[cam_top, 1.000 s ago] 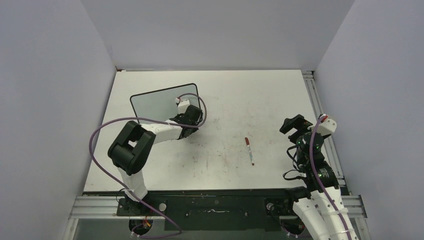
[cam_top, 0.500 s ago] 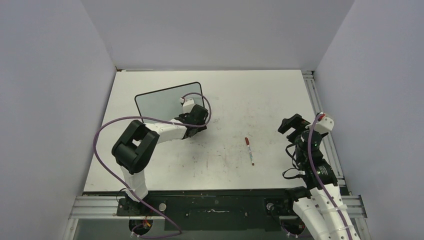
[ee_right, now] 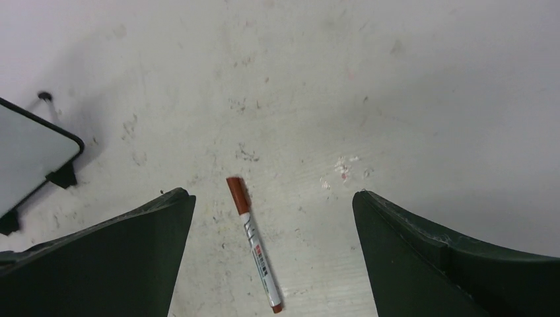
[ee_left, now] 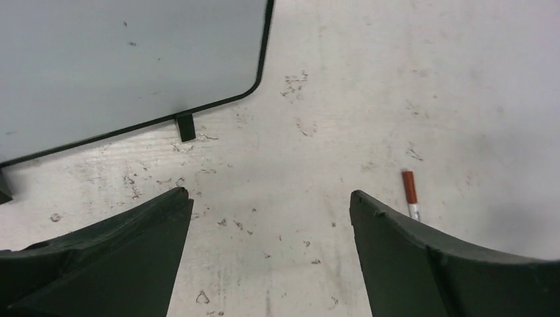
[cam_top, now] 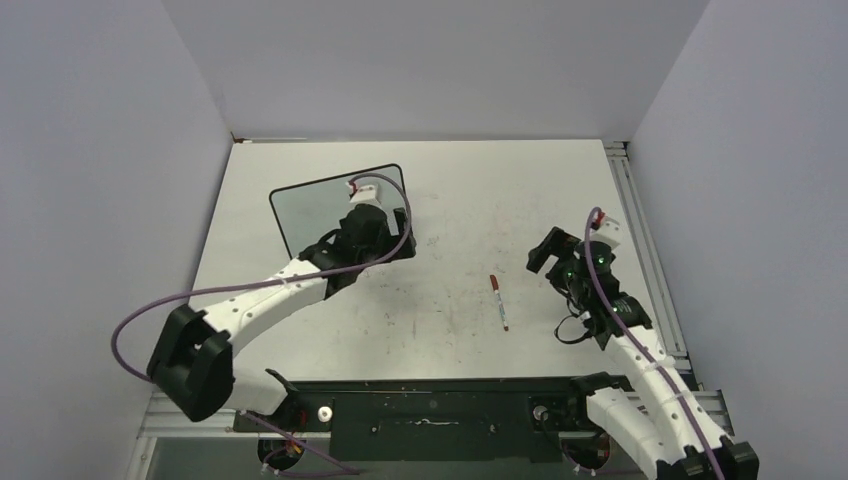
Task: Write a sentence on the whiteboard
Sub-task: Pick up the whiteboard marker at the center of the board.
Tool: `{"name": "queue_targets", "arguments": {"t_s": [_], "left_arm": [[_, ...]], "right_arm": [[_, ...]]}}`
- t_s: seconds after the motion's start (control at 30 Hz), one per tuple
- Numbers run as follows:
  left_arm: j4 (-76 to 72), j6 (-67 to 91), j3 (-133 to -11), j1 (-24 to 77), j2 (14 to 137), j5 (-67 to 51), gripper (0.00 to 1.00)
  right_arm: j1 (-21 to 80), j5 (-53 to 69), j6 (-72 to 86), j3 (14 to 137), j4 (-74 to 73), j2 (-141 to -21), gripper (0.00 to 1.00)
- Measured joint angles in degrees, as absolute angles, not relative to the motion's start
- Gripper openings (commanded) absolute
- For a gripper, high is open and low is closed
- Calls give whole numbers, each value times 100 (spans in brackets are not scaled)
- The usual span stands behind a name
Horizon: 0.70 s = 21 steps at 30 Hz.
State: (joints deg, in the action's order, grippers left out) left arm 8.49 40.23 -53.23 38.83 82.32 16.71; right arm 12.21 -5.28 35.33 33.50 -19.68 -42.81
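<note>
The whiteboard (cam_top: pixel 325 205), pale with a thin black frame, stands on small black feet (ee_left: pixel 187 127) at the back left of the table. Its surface (ee_left: pixel 125 59) is bare where it shows; the sentence is not in view. My left gripper (cam_top: pixel 388 243) hovers by the board's right lower corner, open with only table between its fingers (ee_left: pixel 269 195). A white marker with a red cap (cam_top: pixel 499 301) lies flat mid-table. My right gripper (cam_top: pixel 547 252) is just right of it, open, and the marker (ee_right: pixel 254 244) lies below, between its fingers (ee_right: pixel 271 198). The board's corner (ee_right: pixel 26 155) shows at left.
Grey walls close in the table on three sides. An aluminium rail (cam_top: pixel 640 230) runs along the right edge. The table top (cam_top: pixel 470 200) is scuffed with old marks. The arm bases sit on a black plate (cam_top: pixel 430 415) at the near edge.
My left gripper has opened beside the whiteboard, which shifted slightly right, and the left arm has stretched out. My right gripper has moved left and forward toward the marker.
</note>
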Motion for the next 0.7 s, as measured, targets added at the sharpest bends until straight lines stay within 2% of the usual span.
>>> {"name": "queue_targets", "arguments": {"t_s": [0.17,0.3,0.37,0.43,0.6,0.7], "left_arm": [[2095,3153,-6090,3677,7166,926,90],[2453,2512,-6434,2847,6508,141,90],[2493,2307,-6351,2399,6228,32,90],[2386,2097,-6114,2200,5961,12,90],[2053,1575,-5417,2193,5564,-198,90],[1981,1391,-5210,2191,5557,-252,90]], "right_arm": [[1984,-403,3675,3481,-2204,-5701,93],[2744,-576,3854,3529,-2401,-6591,91],[2965,-668,3924,3529,-2484,-6783,88],[3048,-770,3981,3529,-2539,-6886,80],[3048,-976,4025,3529,-2556,-7159,70],[3061,-982,4016,3529,-2550,-7365,67]]}}
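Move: The whiteboard marker lies about 9 cm to the left of the right hand, 2 cm back and some 15 cm below it. From that hand the whiteboard's middle is about 48 cm to the left and 22 cm ahead, and the black clip on its near edge about 36 cm left and 11 cm ahead. From the left hand the marker lies roughly 22 cm to the right, 8 cm back and 12 cm below. The marker is met from above by the right hand, which drops about 14 cm while swinging some 6 cm left and 5 cm back, its fingers tipping down by about 30 degrees and narrowing part-way; its left fingertip comes close over the barrel. The empty left hand, open, rises away from the board, mostly up, then swings left, some 10 cm each way, and sinks a little at the end. ##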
